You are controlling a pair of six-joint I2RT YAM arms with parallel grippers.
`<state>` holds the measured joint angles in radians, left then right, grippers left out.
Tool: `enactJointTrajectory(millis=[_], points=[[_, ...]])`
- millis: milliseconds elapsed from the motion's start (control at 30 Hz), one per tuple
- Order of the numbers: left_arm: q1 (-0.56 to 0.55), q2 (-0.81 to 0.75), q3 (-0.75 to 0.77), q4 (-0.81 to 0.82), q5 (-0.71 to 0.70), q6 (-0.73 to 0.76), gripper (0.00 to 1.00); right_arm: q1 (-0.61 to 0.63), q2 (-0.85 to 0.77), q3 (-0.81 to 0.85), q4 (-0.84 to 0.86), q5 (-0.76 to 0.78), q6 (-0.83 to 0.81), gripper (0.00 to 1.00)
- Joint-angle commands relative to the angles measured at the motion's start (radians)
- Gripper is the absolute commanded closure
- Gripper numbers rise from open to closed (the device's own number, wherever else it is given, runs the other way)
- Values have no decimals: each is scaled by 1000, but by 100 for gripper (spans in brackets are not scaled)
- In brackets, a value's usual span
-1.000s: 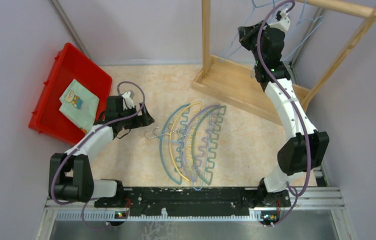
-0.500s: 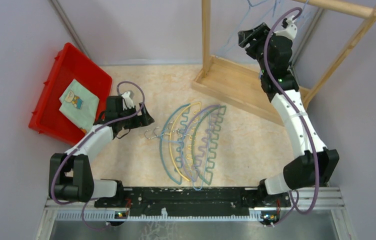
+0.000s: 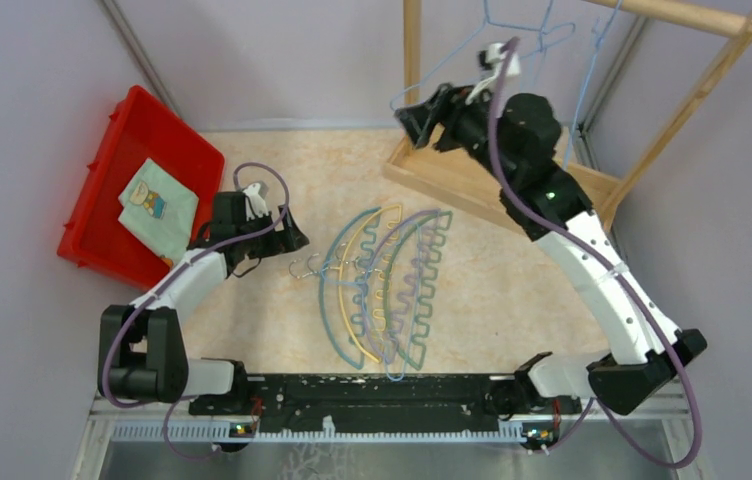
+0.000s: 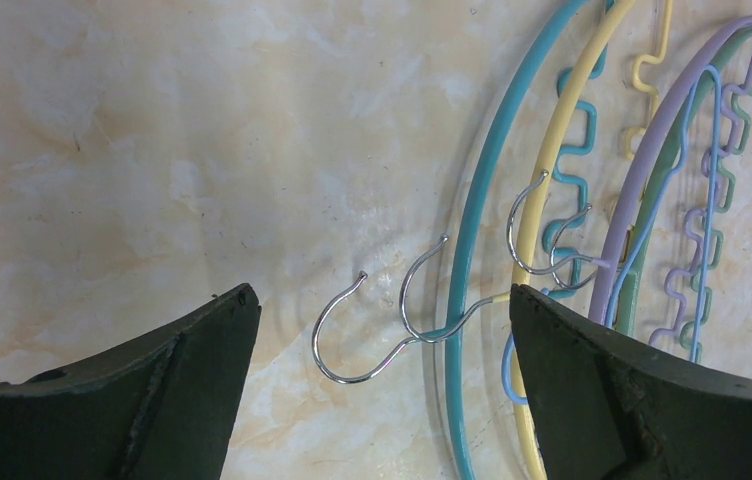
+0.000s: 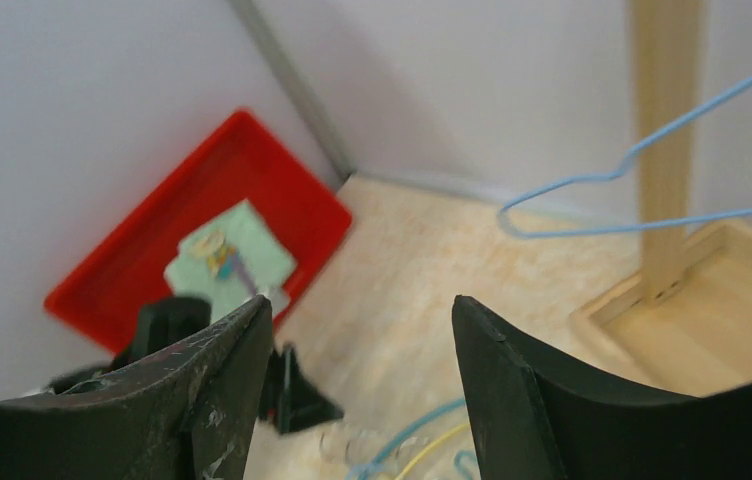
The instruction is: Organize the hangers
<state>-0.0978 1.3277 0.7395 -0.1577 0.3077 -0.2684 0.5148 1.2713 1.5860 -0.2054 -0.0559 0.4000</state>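
Observation:
A pile of arched plastic hangers (image 3: 382, 285) in blue, yellow, purple and green lies mid-table, metal hooks (image 4: 382, 325) pointing left. One thin light-blue wire hanger (image 4: 712, 190) lies on the pile. Other light-blue wire hangers (image 3: 512, 35) hang on the wooden rack; one shows in the right wrist view (image 5: 652, 190). My left gripper (image 3: 292, 240) is open and empty, just left of the hooks, which lie between its fingers in the wrist view. My right gripper (image 3: 414, 122) is open and empty, raised near the rack's left post.
A red bin (image 3: 112, 165) with a folded pale-green cloth (image 3: 157, 205) stands at the left. The wooden rack frame (image 3: 472, 165) with base tray stands at the back right. Grey walls close in on both sides.
My right arm has swung left and down from the rack's rail, leaving a wire hanger hanging there. The left arm and the pile have not moved.

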Motion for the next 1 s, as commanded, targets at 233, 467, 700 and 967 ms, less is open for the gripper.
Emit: enactJointTrajectory(millis=[233, 467, 700, 967], points=[[6, 29, -18, 34, 26, -38, 0, 388, 120, -338, -230, -61, -43, 41], [6, 40, -33, 38, 36, -47, 0, 420, 209, -554, -147, -139, 14, 50], [5, 42, -43, 31, 35, -44, 0, 439, 341, -588, -90, -231, -16, 54], [6, 39, -48, 22, 30, -32, 0, 441, 415, -631, -22, -272, 3, 60]])
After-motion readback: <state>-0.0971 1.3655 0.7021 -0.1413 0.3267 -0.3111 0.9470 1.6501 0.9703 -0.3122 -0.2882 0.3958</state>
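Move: Behind and far below the right hand lies the light-blue hanger left in the pile, its middle some 15 cm back, 7 cm to the left and 47 cm down. The yellow hanger's middle is about 12 cm back and 12 cm left of that hand; the green hanger's is 12 cm back and level sideways. The hanger just hung is roughly 17 cm ahead and 13 cm right, near hand height. From the left hand the light-blue hanger is about 20 cm right, 13 cm back, 8 cm below. Swooping away from the rack towards the pile, the empty right hand drops about 44 cm and draws back some 18 cm, swinging left mostly early on and slowing near the hangers. Its wrist turns some 70 degrees, from nearly level to pointing steeply down and left, while the fingers narrow from about two-thirds to under half open around the light-blue and purple rods. The open left hand sinks about 2 cm towards the hooks. ##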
